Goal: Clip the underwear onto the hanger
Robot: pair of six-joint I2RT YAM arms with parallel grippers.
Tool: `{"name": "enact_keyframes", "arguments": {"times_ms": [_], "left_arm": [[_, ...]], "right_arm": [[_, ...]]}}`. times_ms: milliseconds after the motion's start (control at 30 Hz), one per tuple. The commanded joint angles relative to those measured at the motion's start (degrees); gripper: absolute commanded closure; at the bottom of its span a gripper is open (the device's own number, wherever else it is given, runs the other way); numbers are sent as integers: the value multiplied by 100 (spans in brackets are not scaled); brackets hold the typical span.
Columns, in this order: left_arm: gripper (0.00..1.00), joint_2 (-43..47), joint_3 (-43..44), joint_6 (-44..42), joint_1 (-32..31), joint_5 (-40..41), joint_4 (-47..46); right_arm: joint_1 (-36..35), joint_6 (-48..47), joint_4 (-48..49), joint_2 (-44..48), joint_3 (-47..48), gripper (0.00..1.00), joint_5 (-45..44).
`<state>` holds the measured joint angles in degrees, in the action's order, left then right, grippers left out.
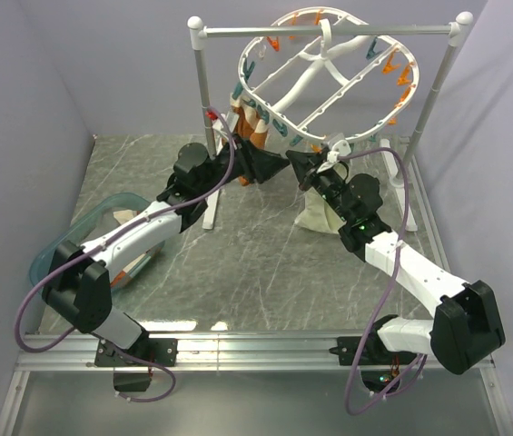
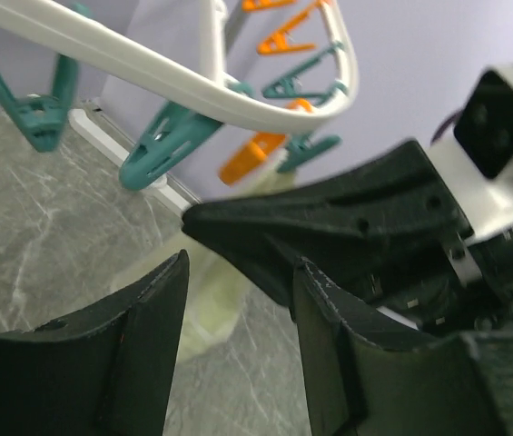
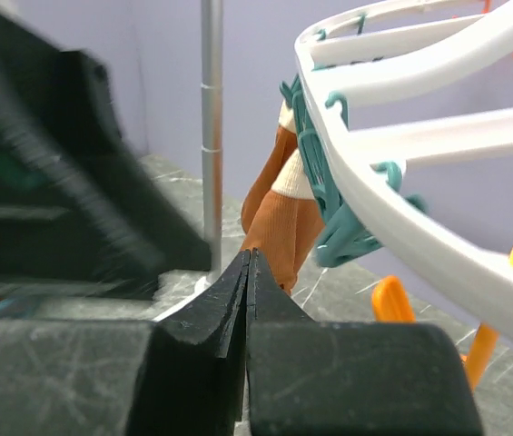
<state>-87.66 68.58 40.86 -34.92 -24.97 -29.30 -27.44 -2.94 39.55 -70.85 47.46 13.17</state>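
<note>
The hanger (image 1: 329, 73), a white oval ring with orange and teal clips, hangs tilted from the rail. The cream underwear (image 1: 315, 218) lies on the table below it, partly hidden by my right arm. It also shows in the left wrist view (image 2: 206, 300), blurred. My left gripper (image 1: 274, 166) is open and empty (image 2: 242, 268), pointing at my right gripper just under the hanger rim (image 2: 147, 68). My right gripper (image 1: 300, 163) is shut on nothing (image 3: 249, 259), tip to tip with the left one, below the rim (image 3: 401, 200).
An orange-brown garment (image 1: 251, 123) hangs clipped at the hanger's left side (image 3: 279, 218). The white rail stand (image 1: 329, 30) spans the back, with its post (image 3: 211, 136) close by. A teal-rimmed clear basket (image 1: 65, 245) sits at the left. Purple walls enclose the table.
</note>
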Motion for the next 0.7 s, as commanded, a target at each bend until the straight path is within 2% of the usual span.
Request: {"name": "enact_keyframes", "arguments": {"times_ms": [0, 100, 200, 300, 333, 433, 533, 667], "left_arm": [[45, 302, -222, -298, -15, -439, -585], [50, 171, -108, -359, 11, -377, -551], [50, 56, 15, -438, 20, -281, -498], [49, -23, 77, -526, 55, -122, -498], [49, -32, 86, -561, 64, -70, -524], [49, -67, 77, -763, 143, -87, -778], [49, -102, 68, -1001, 248, -113, -867], [49, -138, 103, -1404, 362, -166, -1060]], "right_arm": [[46, -110, 501, 10, 211, 100, -95], [72, -154, 466, 36, 167, 100, -34], [107, -172, 369, 133, 97, 100, 19], [221, -75, 98, 273, 53, 83, 37], [256, -40, 62, 352, 35, 72, 54], [441, 74, -79, 537, -70, 58, 89], [556, 101, -202, 660, -158, 52, 239], [643, 39, -202, 660, -150, 51, 318]]}}
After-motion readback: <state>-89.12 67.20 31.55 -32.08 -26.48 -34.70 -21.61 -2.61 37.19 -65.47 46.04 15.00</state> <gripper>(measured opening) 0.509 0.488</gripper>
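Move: The right hand, fingers shut, has the teal clip beside the orange one about 5 cm ahead, 1 cm to its right and 2 cm up. The orange clip is roughly 2 cm ahead and 6 cm to its right, about level; the pale green underwear hangs level fore and aft, some 9 cm right and 12 cm below. From the open left hand the teal clip is about 6 cm ahead, 3 cm right and 3 cm up. Right hand shifts 4 cm right, opening halfway around the teal clip's line; left backs 1 cm, then advances 3 cm. ##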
